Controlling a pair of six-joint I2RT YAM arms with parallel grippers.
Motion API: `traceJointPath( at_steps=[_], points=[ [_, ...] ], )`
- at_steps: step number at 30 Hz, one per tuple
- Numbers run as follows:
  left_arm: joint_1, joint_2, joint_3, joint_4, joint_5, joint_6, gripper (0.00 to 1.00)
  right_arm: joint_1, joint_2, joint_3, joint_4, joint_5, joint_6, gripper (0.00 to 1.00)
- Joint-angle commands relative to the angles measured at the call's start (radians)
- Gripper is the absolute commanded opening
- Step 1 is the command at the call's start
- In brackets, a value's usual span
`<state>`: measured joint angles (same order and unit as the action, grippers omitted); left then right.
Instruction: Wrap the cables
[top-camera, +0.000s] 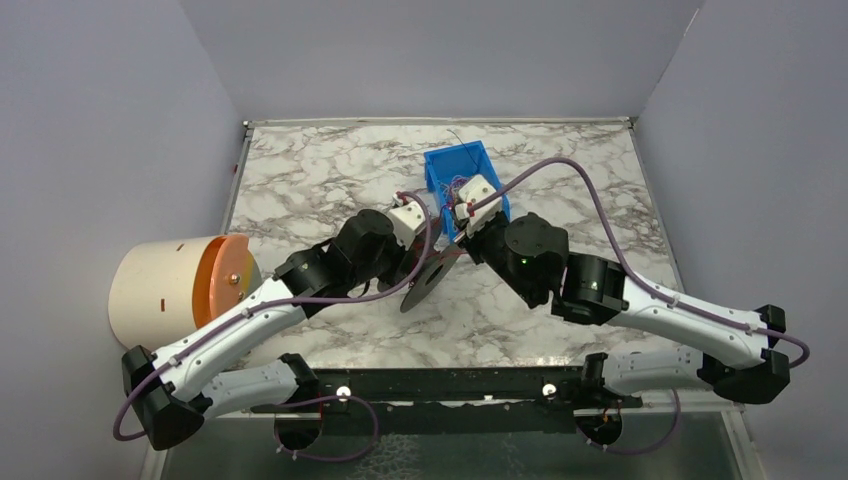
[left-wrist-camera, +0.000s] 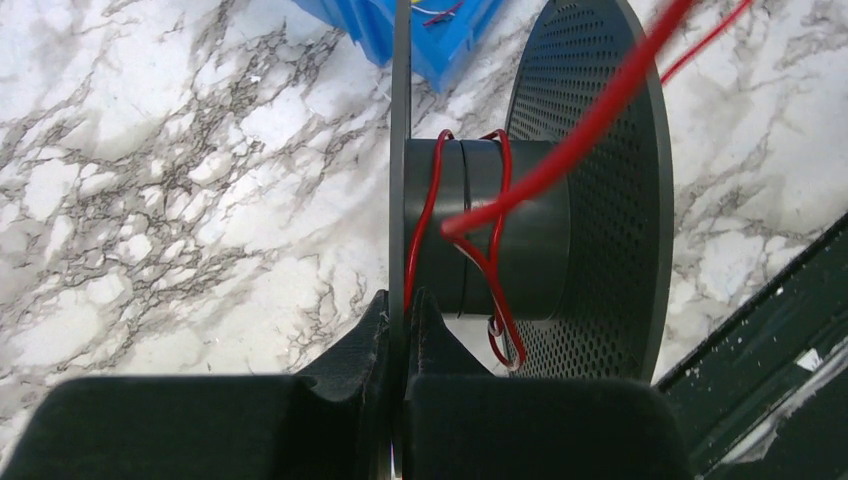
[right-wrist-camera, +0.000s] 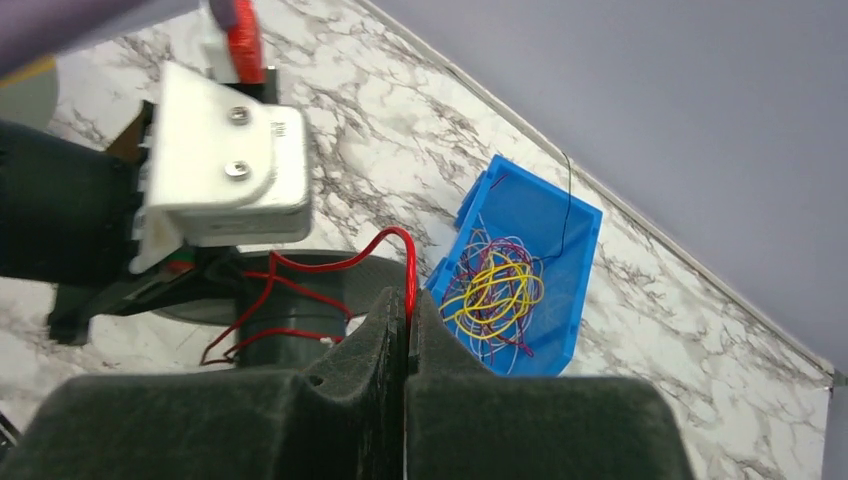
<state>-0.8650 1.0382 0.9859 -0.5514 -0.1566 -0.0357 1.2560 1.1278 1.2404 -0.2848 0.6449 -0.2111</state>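
A black spool (left-wrist-camera: 530, 230) with perforated flanges is held up off the marble table (top-camera: 320, 170) by my left gripper, at the middle (top-camera: 428, 280) between both arms. My left gripper (left-wrist-camera: 400, 305) is shut on the thin rim of its near flange. A red cable (left-wrist-camera: 590, 125) loops loosely round the core and runs up and away. My right gripper (right-wrist-camera: 408, 305) is shut on that red cable (right-wrist-camera: 340, 262) just above the spool (right-wrist-camera: 290, 340). The other cables (right-wrist-camera: 495, 290), a yellow, purple and white tangle, lie in a blue bin (right-wrist-camera: 560, 225).
The blue bin (top-camera: 455, 165) stands just behind the two grippers, at the table's centre back. A cream cylinder with an orange face (top-camera: 165, 285) sits off the table's left edge. A black rail (top-camera: 450, 385) runs along the near edge. Grey walls enclose the table.
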Motion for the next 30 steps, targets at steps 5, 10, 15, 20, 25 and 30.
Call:
traceJointPath(
  at_steps=[5, 10, 15, 20, 25, 30],
  points=[
    [-0.013, -0.084, 0.030, -0.040, 0.142, 0.026, 0.00, -0.158, 0.006, -0.040, -0.004, -0.139, 0.022, 0.01],
    [-0.016, -0.119, 0.035, -0.069, 0.216, 0.029, 0.00, -0.228, -0.007, -0.084, -0.028, -0.183, 0.045, 0.01],
    [-0.017, -0.145, 0.045, -0.078, 0.304, 0.031, 0.00, -0.273, -0.027, -0.149, -0.039, -0.215, 0.068, 0.01],
    [-0.016, -0.155, 0.068, -0.091, 0.357, 0.028, 0.00, -0.294, -0.066, -0.222, -0.040, -0.215, 0.102, 0.01],
    [-0.016, -0.168, 0.083, -0.097, 0.362, 0.028, 0.00, -0.300, -0.113, -0.291, -0.045, -0.209, 0.142, 0.01],
    [-0.016, -0.179, 0.095, -0.096, 0.375, 0.017, 0.00, -0.302, -0.157, -0.358, -0.056, -0.205, 0.199, 0.01]
  ],
)
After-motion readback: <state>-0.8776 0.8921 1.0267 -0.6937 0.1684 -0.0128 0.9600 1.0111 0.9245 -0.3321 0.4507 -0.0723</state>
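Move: The left fingers already pinch one flange of the spool, its middle about 2 cm ahead, 7 cm to the right and 4 cm below that hand. The right fingers hold the red cable, with the spool roughly 8 cm to their left, 1 cm back and 17 cm lower. The blue box lies some 23 cm ahead of the right hand, 2 cm to its right and 32 cm down. The right hand, keeping its pinch on the red cable, swings about 5 cm forward while easing right, then sinks some 12 cm in all and drifts right, tipping its fingers further down as it passes beyond the spool's far right side to about drum height. The left hand keeps the flange gripped and draws the spool back about 7 cm, away from the blue box, turning it some 15 degrees clockwise and lifting it slightly towards the end. ##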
